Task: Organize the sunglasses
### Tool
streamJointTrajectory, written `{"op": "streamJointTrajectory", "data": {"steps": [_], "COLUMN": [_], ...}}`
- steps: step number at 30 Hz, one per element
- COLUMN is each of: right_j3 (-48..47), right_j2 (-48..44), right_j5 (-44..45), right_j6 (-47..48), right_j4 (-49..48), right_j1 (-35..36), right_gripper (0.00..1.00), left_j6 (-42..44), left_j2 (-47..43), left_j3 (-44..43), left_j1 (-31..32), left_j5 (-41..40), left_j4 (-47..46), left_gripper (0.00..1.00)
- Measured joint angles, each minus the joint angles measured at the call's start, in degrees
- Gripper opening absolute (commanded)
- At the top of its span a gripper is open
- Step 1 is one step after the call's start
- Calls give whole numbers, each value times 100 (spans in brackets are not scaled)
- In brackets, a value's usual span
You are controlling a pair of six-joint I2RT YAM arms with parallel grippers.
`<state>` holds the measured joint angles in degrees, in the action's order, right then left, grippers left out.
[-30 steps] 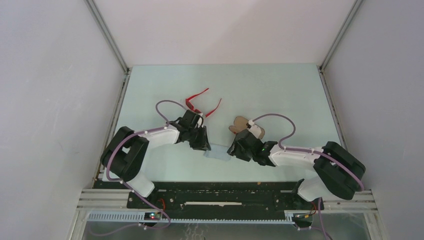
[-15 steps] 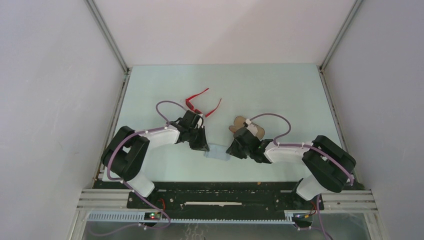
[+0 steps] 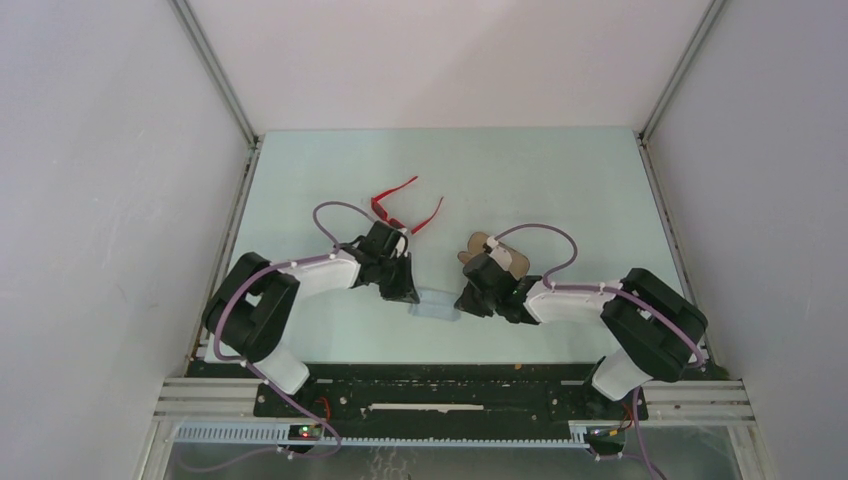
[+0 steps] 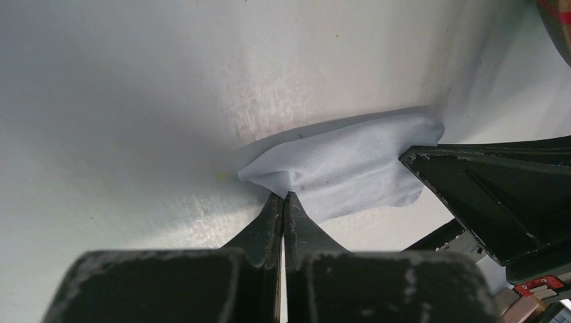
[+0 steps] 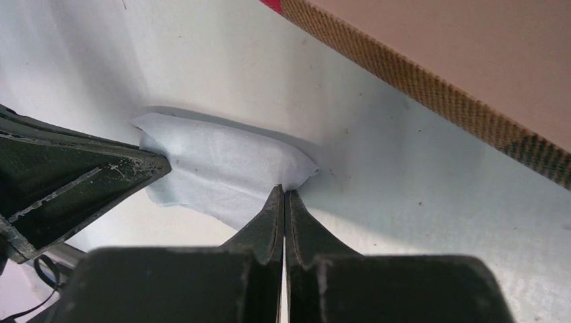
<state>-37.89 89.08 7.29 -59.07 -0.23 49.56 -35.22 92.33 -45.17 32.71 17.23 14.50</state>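
The red sunglasses [image 3: 405,208] lie open on the table behind my left arm, seen only in the top view; neither gripper touches them. My left gripper [image 3: 412,297] [image 4: 283,196] is shut, pinching the left corner of the pale blue cloth [image 3: 436,303] [image 4: 350,161]. Facing it, my right gripper [image 3: 463,300] [image 5: 283,190] is shut on the opposite corner of the cloth [image 5: 222,161]. The fabric puckers up at both pinch points. Each wrist view shows the other gripper's fingers at the far side of the cloth.
The brown plaid case [image 3: 497,250] [image 5: 458,60] lies just behind my right gripper, partly hidden by the wrist. White walls enclose the table at the left, right and back. The table [image 3: 560,180] stretches behind the arms.
Both grippers have closed onto the cloth's corners. The right arm has drawn in toward the cloth, shifting slightly left; the left arm has hardly moved.
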Motion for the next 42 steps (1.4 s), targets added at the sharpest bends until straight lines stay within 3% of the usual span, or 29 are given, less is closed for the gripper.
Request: {"op": "streamJointTrajectory", "data": {"steps": [11,21,30,42], "right_j3": [-22,-22,-22,-22], "right_j2": [-577,-1502,-2096,-1849], "right_j5": [214,769,1137,1145], "right_j6": [192,479,754,807], "right_j4": [439,964,1447,1510], "right_j1": [35,-142,-754,-1161], "right_gripper": [0,0,0,0], "left_j6": [2,72,289,590], "left_j2": [-85,-33,997,2389], "left_j3": [-79,-1639,-3167,-4489], "left_j1": [129,466,555,612], "left_j5": [133,107,149,162], "left_j4": [173,592,874,1353], "left_gripper": [0,0,0,0]}}
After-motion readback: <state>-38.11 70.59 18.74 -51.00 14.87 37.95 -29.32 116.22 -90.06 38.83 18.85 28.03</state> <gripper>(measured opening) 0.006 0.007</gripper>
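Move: Each hand already pinches one end of the cloth, down at the table. The open brown case, where the cloth is being taken, has its middle about 9 cm ahead of the left hand and 18 cm to its right, roughly level in height. From the right hand the case lies some 11 cm ahead and 8 cm to the right. The red sunglasses lie about 24 cm ahead of the left hand and 2 cm to its left. Keeping their pinch on the two ends, both hands lift the cloth off the table and swing it right and forward towards the open case, the left one going about 13 cm right and 10 cm forward, the right one about 10 cm right and 5 cm forward. The left rises some 11 cm before sinking nearly 4, the right rises about 8 and eases down slightly, while both wrists tip their fingertips forward by about 10 degrees and turn a similar amount clockwise. ##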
